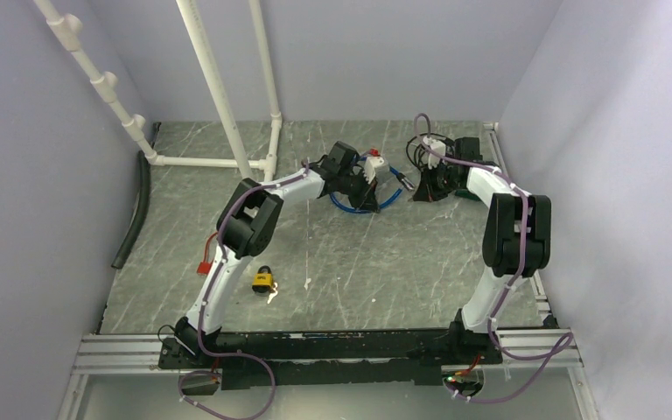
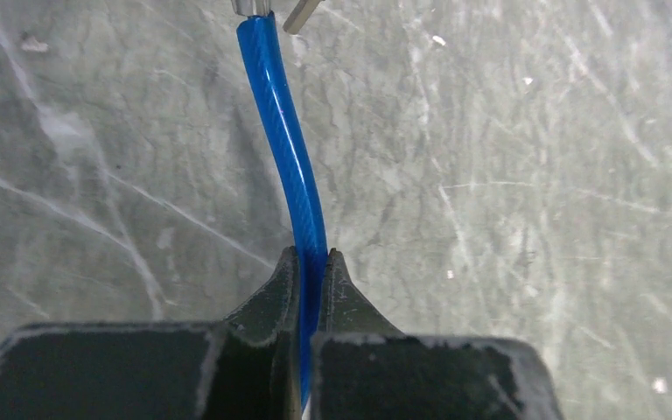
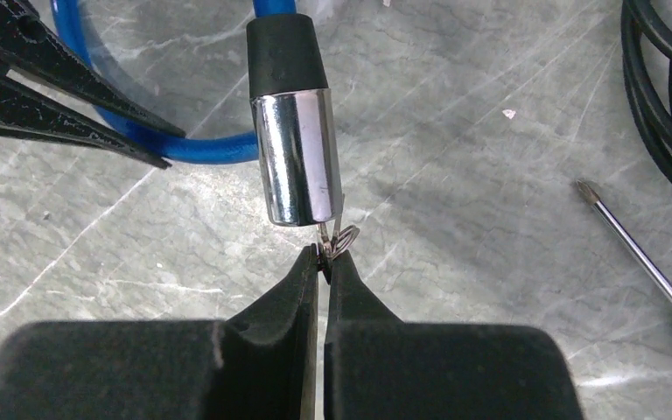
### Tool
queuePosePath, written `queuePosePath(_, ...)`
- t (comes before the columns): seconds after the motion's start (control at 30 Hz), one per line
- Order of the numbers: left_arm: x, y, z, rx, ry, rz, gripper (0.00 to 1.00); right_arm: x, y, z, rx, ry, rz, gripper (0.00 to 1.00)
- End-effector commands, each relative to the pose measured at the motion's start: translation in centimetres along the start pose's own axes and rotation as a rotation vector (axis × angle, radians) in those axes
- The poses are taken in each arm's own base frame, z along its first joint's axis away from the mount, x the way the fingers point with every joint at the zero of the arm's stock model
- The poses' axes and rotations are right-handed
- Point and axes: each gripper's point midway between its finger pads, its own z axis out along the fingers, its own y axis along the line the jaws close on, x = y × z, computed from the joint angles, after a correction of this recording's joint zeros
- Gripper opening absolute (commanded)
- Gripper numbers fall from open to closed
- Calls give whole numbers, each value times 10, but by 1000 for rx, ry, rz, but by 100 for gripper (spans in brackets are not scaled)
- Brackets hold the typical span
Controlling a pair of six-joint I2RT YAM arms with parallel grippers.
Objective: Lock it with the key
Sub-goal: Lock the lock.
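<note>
A blue cable lock (image 2: 293,149) lies looped on the grey table (image 1: 350,207) at the back middle. My left gripper (image 2: 312,254) is shut on the blue cable, which runs up between its fingers. The cable's chrome lock cylinder (image 3: 297,157), with a black collar on top, points at my right gripper (image 3: 323,254). That gripper is shut on the small key (image 3: 328,238), which sticks out of the cylinder's end with a wire ring (image 3: 348,234) beside it. In the top view the left gripper (image 1: 369,179) and the right gripper (image 1: 416,184) face each other closely.
A yellow padlock (image 1: 263,280) with keys lies near the left arm's base. A screwdriver (image 3: 639,254) and black cables (image 3: 665,87) lie right of the cylinder. A white pipe frame (image 1: 219,105) and a black hose (image 1: 136,210) stand at the back left.
</note>
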Motion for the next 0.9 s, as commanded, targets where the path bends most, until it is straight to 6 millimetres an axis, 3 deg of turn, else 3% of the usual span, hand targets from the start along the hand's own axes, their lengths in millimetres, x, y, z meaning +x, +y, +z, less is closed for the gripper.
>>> queuePosePath(0.0, -98, -66, -29, 141, -191, -30, 0, -11, 0, -3, 74, -47, -115, 0)
queuePosePath(0.13, -98, -75, -35, 173, -196, -80, 0, -2, 12, -4, 14, -33, -129, 0)
queuePosePath(0.27, -94, -83, -50, 211, -284, 0, 0, 9, 28, -7, -56, -4, -100, 0)
queuePosePath(0.4, -94, -86, -63, 157, -375, 201, 38, 28, 38, -5, -96, 36, -41, 0)
queuePosePath(0.57, -99, -88, -74, 130, -399, 469, 65, 38, 42, -3, -119, 73, 11, 0)
queuePosePath(0.7, -90, -79, -67, 109, -336, 708, 65, 37, 43, -4, -127, 82, 16, 0)
queuePosePath(0.87, -75, -52, -46, 62, -241, 1044, 62, 34, 47, -4, -157, 91, 36, 0)
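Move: The left hand, shut on the blue cable, has the chrome lock head about 8 cm ahead and 8 cm to its right, near its own height. From the right hand, pinching the key, the head is some 4 cm ahead and 2 cm left, about level; on the table roughly 5 cm below that hand lie the black cable coil, 13 cm ahead and 7 cm right, and the screwdriver, 2 cm ahead and 12 cm right. Left hand draws back, frees the cable, rises 12 cm; right, still pinching the key, moves back 5 cm. ##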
